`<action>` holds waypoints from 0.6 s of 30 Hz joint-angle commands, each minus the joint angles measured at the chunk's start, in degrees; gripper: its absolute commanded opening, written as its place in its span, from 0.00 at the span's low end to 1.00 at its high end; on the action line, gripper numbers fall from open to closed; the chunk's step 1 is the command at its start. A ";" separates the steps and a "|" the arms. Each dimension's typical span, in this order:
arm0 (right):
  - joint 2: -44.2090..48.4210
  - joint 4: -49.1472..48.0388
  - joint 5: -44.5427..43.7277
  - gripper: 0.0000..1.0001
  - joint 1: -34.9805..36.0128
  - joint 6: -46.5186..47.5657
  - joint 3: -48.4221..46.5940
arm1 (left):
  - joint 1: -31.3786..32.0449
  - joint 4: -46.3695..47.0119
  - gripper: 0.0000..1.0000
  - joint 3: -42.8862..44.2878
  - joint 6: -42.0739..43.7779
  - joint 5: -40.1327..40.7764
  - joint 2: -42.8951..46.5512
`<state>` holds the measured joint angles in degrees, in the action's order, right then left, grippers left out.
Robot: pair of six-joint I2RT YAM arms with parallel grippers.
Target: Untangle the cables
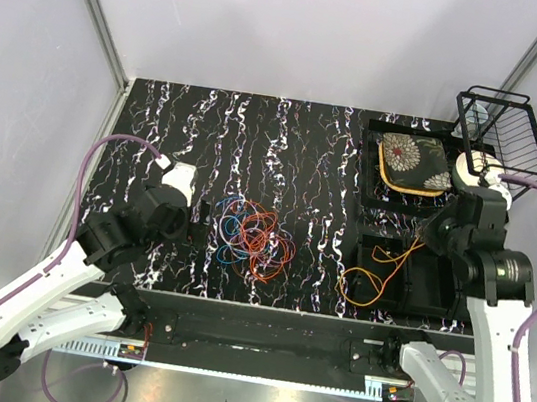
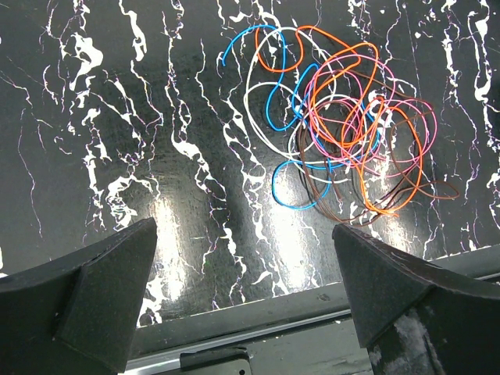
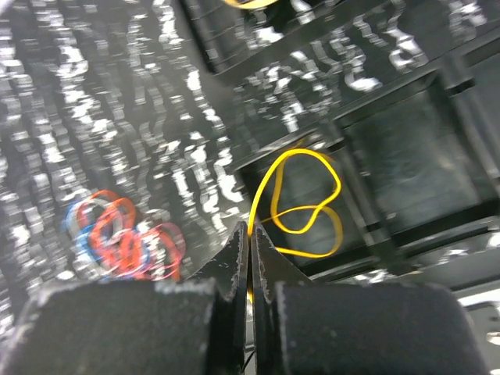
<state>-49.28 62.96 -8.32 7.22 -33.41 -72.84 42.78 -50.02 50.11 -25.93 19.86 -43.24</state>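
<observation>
The cables (image 1: 258, 240) lie in a tangle of orange, red, blue, white and brown loops on the black marbled table; the same tangle (image 2: 344, 117) fills the upper right of the left wrist view. My left gripper (image 1: 200, 221) hovers just left of it, and its jaws (image 2: 244, 230) stand wide open and empty over bare table. My right gripper (image 1: 433, 231) is shut on a yellow-orange cable (image 3: 274, 173), which runs out from between the tips (image 3: 251, 230) and loops down over a black tray. From above, that cable (image 1: 380, 263) trails from the gripper to the tray's left edge.
The black compartment tray (image 1: 432, 291) sits at the right. Behind it lies a flower-patterned pad (image 1: 413, 162), and a black wire rack (image 1: 508, 121) stands in the far right corner. Grey walls enclose the table. A metal rail (image 2: 258, 328) runs along the near edge.
</observation>
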 commanded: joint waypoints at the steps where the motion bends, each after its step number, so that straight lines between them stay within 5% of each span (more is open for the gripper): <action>1: -2.31 -2.40 -10.56 0.00 -0.11 6.33 -2.31 | 0.11 2.21 0.99 -0.01 0.18 1.68 -0.35; 18: -10.14 -8.02 -9.63 0.00 -13.01 13.99 -4.07 | 0.19 2.21 0.99 -0.01 0.18 1.15 -2.54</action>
<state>-59.02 57.91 -17.82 -3.64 -21.39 -74.59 42.78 -49.95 50.11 -25.93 19.84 -45.12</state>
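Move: Over the black bin's left compartment, the right hand holds the yellow cable roughly 28 cm up; that compartment's middle lies about 3 cm to the hand's left and 1 cm ahead. The bin's middle compartment, where the cable is going, is some 12 cm to the right and 2 cm ahead. The remaining tangle sits about 38 cm to its left, 5 cm farther out. From the left hand, that middle compartment is roughly 70 cm right, 3 cm ahead. Carrying the yellow cable in still-shut fingers, the right hand sweeps about 8 cm to the right and some 4 cm forward, high over the black bin from its left compartment towards the middle one. The wrist rolls about 15 degrees, left side down, and swings some 10 degrees clockwise on the way. ##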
